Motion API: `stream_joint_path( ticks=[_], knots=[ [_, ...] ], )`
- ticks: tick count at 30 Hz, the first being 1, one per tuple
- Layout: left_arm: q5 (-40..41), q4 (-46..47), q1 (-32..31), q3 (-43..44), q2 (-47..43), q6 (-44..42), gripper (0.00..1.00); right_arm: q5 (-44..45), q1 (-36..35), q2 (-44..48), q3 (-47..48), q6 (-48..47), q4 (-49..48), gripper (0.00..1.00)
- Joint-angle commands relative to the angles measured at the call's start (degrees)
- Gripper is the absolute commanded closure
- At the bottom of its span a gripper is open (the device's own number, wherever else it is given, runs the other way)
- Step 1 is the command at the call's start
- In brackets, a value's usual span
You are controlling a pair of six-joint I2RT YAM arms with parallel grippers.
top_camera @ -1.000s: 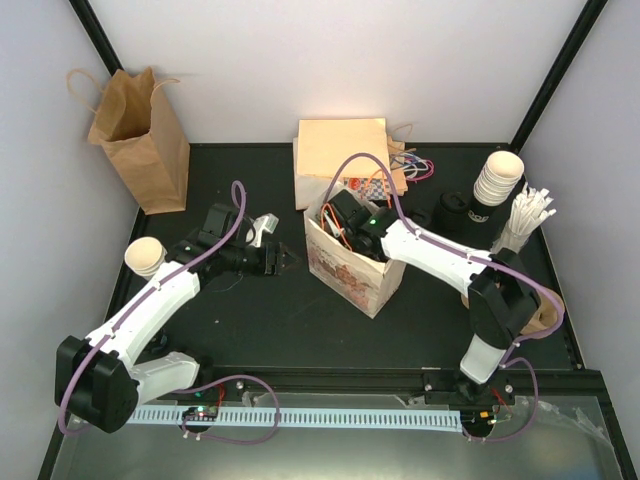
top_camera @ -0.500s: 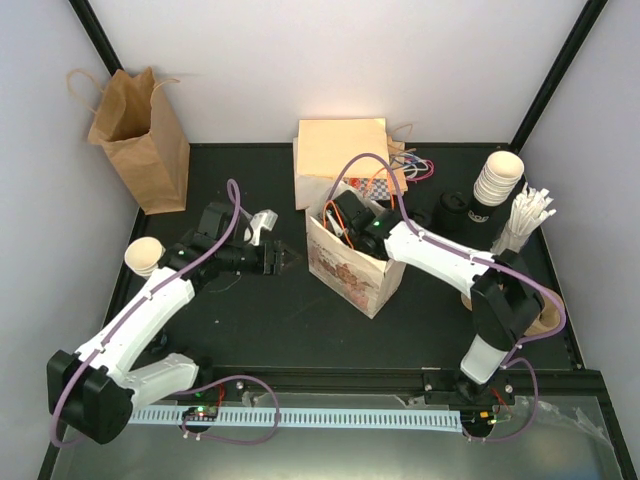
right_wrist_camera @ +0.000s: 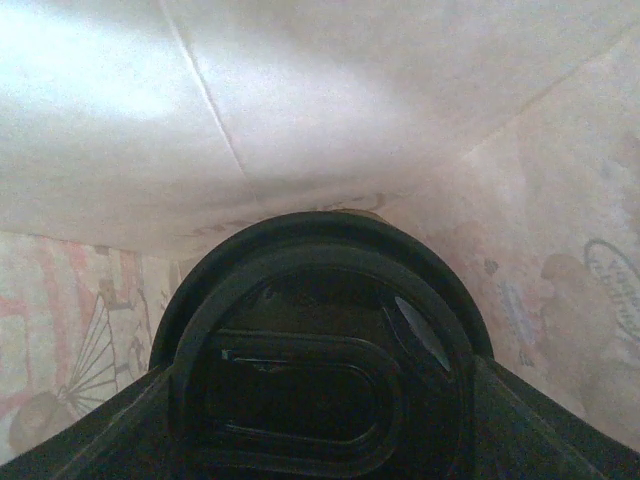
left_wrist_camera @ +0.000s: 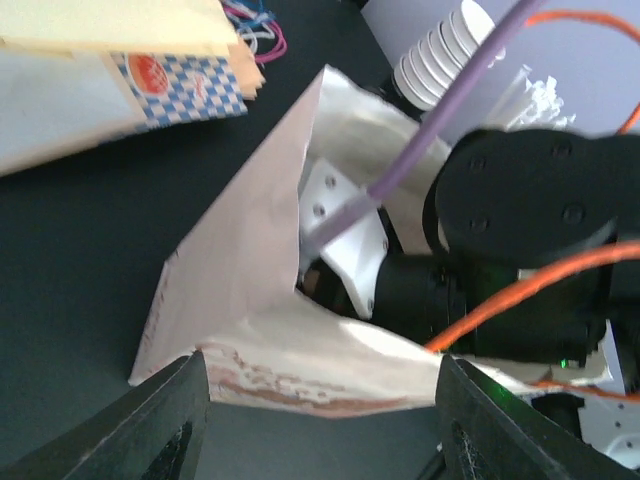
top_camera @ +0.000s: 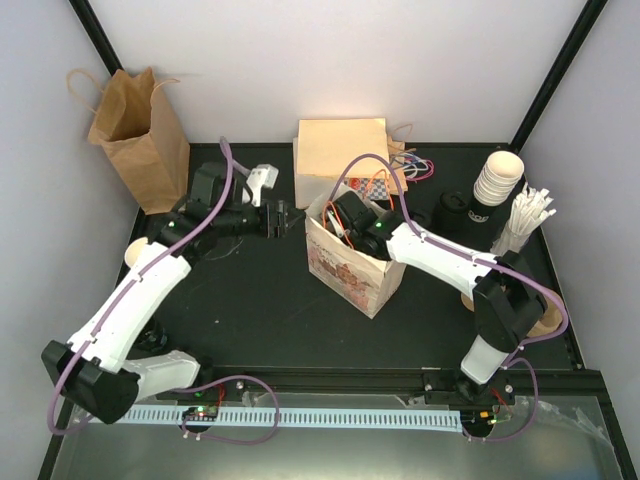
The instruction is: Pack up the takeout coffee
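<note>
The takeout coffee shows only in the right wrist view, where its round black lid (right_wrist_camera: 320, 340) fills the space between my right gripper's fingers (right_wrist_camera: 110, 430). The right gripper (right_wrist_camera: 320, 410) is shut on it, deep inside the printed white paper bag (top_camera: 350, 275). The bag's walls surround it on all sides. From above, the right wrist (top_camera: 362, 218) covers the bag's mouth and hides the cup. My left gripper (top_camera: 283, 215) stands open just left of the bag's rim. In the left wrist view, the bag's near edge (left_wrist_camera: 300, 360) lies between the open left gripper's (left_wrist_camera: 320, 425) fingers.
A brown paper bag (top_camera: 140, 140) stands at the back left. A flat stack of bags (top_camera: 340, 150) lies behind the printed bag. Stacked cream cups (top_camera: 498, 178), black lids (top_camera: 455, 210) and white stirrers (top_camera: 527, 215) sit back right. A lidless cup (top_camera: 138, 252) is beside the left arm.
My left arm has swung away from me and upward, bringing its open gripper up to the bag's left rim. The right gripper has stayed inside the bag.
</note>
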State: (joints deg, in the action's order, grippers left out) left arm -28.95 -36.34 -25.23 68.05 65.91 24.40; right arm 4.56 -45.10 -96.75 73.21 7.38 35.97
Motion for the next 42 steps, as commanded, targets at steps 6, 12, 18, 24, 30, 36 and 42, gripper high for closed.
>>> stream_joint_path(
  ticks=[6,12,18,24,30,36,42],
  knots=[
    [7.2,-8.1,-1.7,13.9,11.0,-10.5,0.41,-2.9,-2.1,-4.2,-2.7,-0.1,12.4,0.68],
    [5.1,-11.3,-2.3,18.1,17.1,-17.1,0.48,-2.3,-2.1,-3.9,-1.1,-0.5,13.2,0.68],
    [5.4,-13.8,-3.5,21.8,20.1,-18.8,0.64,-1.7,-2.2,-4.0,-0.6,-1.0,13.7,0.68],
    [15.0,-17.5,-8.0,25.1,21.7,-21.1,0.84,-1.1,-2.1,-4.1,-0.2,-1.2,14.0,0.68],
    [19.0,-20.5,-8.5,27.1,23.5,-20.9,0.98,-1.1,-2.1,-3.8,0.2,-1.2,14.1,0.68],
    [19.2,-20.1,-8.7,27.0,23.6,-20.5,0.99,-0.3,-2.2,-3.1,0.4,-1.4,14.3,0.21],
    [19.0,-20.0,-8.8,27.1,23.8,-20.4,0.98,-0.3,-2.1,-1.4,0.8,-1.4,14.2,0.00]
  ],
)
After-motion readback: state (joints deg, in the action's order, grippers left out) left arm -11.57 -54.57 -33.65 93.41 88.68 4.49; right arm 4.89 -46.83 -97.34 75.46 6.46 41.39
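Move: The bag's far-left rim corner is about 4 cm ahead of the left hand, 4 cm to its right and some 3 cm below. The bag's middle is about 13 cm to that hand's right, 2 cm nearer and 17 cm lower; the paper stack lies some 20 cm ahead, 12 cm right and 27 cm down. The right hand, inside the bag, has the lidded cup between its fingers, its middle straight below by about 4 cm; the rim corner lies 7 cm left, 1 cm ahead and 15 cm above. The left hand goes about 5 cm forward over the bag's rim corner, rising slightly before it dips, then edges some 3 cm right as it rolls roughly 25 degrees, left side up, and shuts its half-open fingers on the paper edge. The right hand all but stays at the cup down in the bag, keeping its grip until the very end, when its fingers spread wide, let go of the lid and ease back a centimetre. ##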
